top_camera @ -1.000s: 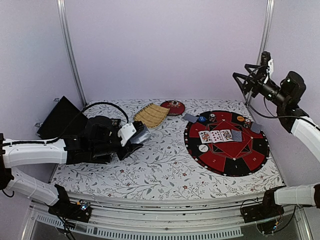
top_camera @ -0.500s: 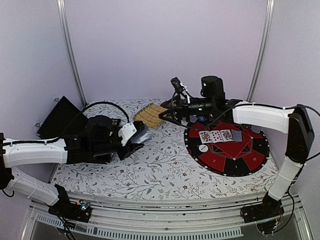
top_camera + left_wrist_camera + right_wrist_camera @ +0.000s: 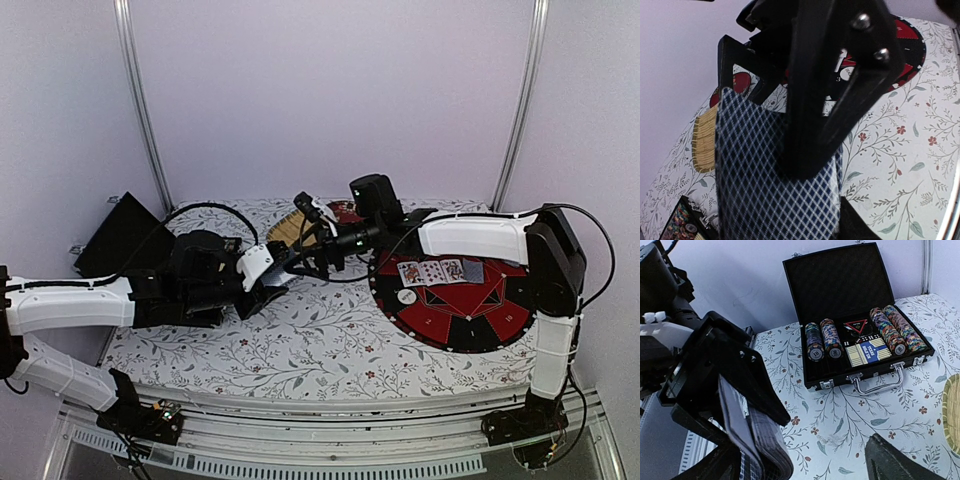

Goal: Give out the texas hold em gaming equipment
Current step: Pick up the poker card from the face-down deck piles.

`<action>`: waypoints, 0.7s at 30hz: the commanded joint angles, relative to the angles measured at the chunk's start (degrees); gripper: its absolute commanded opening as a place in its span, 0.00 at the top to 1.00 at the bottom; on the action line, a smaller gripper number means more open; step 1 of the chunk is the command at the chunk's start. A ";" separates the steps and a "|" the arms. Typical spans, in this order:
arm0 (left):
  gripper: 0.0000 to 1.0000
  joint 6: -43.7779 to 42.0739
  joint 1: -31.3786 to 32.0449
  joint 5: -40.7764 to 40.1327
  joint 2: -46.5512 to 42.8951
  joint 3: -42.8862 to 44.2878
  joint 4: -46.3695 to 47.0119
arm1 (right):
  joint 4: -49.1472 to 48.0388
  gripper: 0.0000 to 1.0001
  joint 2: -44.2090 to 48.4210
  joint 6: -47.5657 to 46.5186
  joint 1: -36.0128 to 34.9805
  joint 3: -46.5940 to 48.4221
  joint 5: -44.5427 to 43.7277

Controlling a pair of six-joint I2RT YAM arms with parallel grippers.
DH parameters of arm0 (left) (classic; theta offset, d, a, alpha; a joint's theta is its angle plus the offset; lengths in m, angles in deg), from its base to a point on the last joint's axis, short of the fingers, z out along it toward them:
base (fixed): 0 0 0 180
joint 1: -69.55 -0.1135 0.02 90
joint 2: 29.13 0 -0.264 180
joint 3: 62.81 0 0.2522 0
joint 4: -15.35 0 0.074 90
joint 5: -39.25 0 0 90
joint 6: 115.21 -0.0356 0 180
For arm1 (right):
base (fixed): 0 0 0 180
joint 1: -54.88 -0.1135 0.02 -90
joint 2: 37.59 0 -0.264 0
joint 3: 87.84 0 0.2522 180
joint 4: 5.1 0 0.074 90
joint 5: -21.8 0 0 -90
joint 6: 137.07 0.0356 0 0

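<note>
My left gripper (image 3: 272, 272) is shut on the grey-blue-backed card deck (image 3: 281, 267) and holds it above the table left of centre. In the left wrist view the deck (image 3: 765, 190) fills the lower frame. My right gripper (image 3: 296, 257) reaches across from the right with its jaws open on either side of the deck's upper end; one of its fingers (image 3: 810, 110) lies over the deck's back. The deck's edge (image 3: 760, 440) shows between the open fingers in the right wrist view. Three face-up cards (image 3: 430, 270), a face-down card (image 3: 472, 271) and the white button (image 3: 406, 296) lie on the red-and-black round mat (image 3: 480, 325).
An open black case (image 3: 840, 280) with rows of poker chips (image 3: 830, 337) and a blue card box (image 3: 870, 351) stands at the table's left. The bamboo tray (image 3: 288, 228) and red dish (image 3: 347, 209) sit at the back, partly behind the right arm.
The right arm has swung from the far right, across the mat, to the deck held by the left gripper. The left arm and the deck have stayed in place.
</note>
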 commanded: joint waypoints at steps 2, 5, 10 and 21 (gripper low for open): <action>0.56 -0.18 0.20 0.06 0.06 1.42 1.81 | 3.53 0.23 -1.37 -3.14 0.05 3.31 -3.97; 0.56 -0.18 0.22 -0.23 -0.14 1.16 1.70 | 5.67 0.29 0.05 -5.43 0.14 3.21 -5.50; 0.56 0.00 0.20 -0.38 -0.06 0.82 2.06 | 7.98 0.43 2.12 -7.25 0.14 2.28 -7.22; 0.56 -0.30 0.19 -0.46 0.86 0.97 2.05 | 12.21 0.59 5.02 -8.44 0.14 2.14 -6.72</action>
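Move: The face-down deck stands in the left gripper, its middle about 2 cm ahead of the left hand and 3 cm to its right. It already lies between the right hand's spread fingers, its middle some 2 cm back and 2 cm to the left of the right hand, about level. From the right hand, the bamboo tray is roughly 22 cm straight ahead and 20 cm below; the chip case is about 25 cm left, 6 cm ahead and 18 cm below. Keep the right gripper at the deck's free end and close its fingers from nearly wide open to a little under half, with one finger against the cards' back. Ease the hand forward about 1 cm, then slightly back and about 1 cm right, tilting it some 5 degrees; keep the left gripper still, holding the deck. ##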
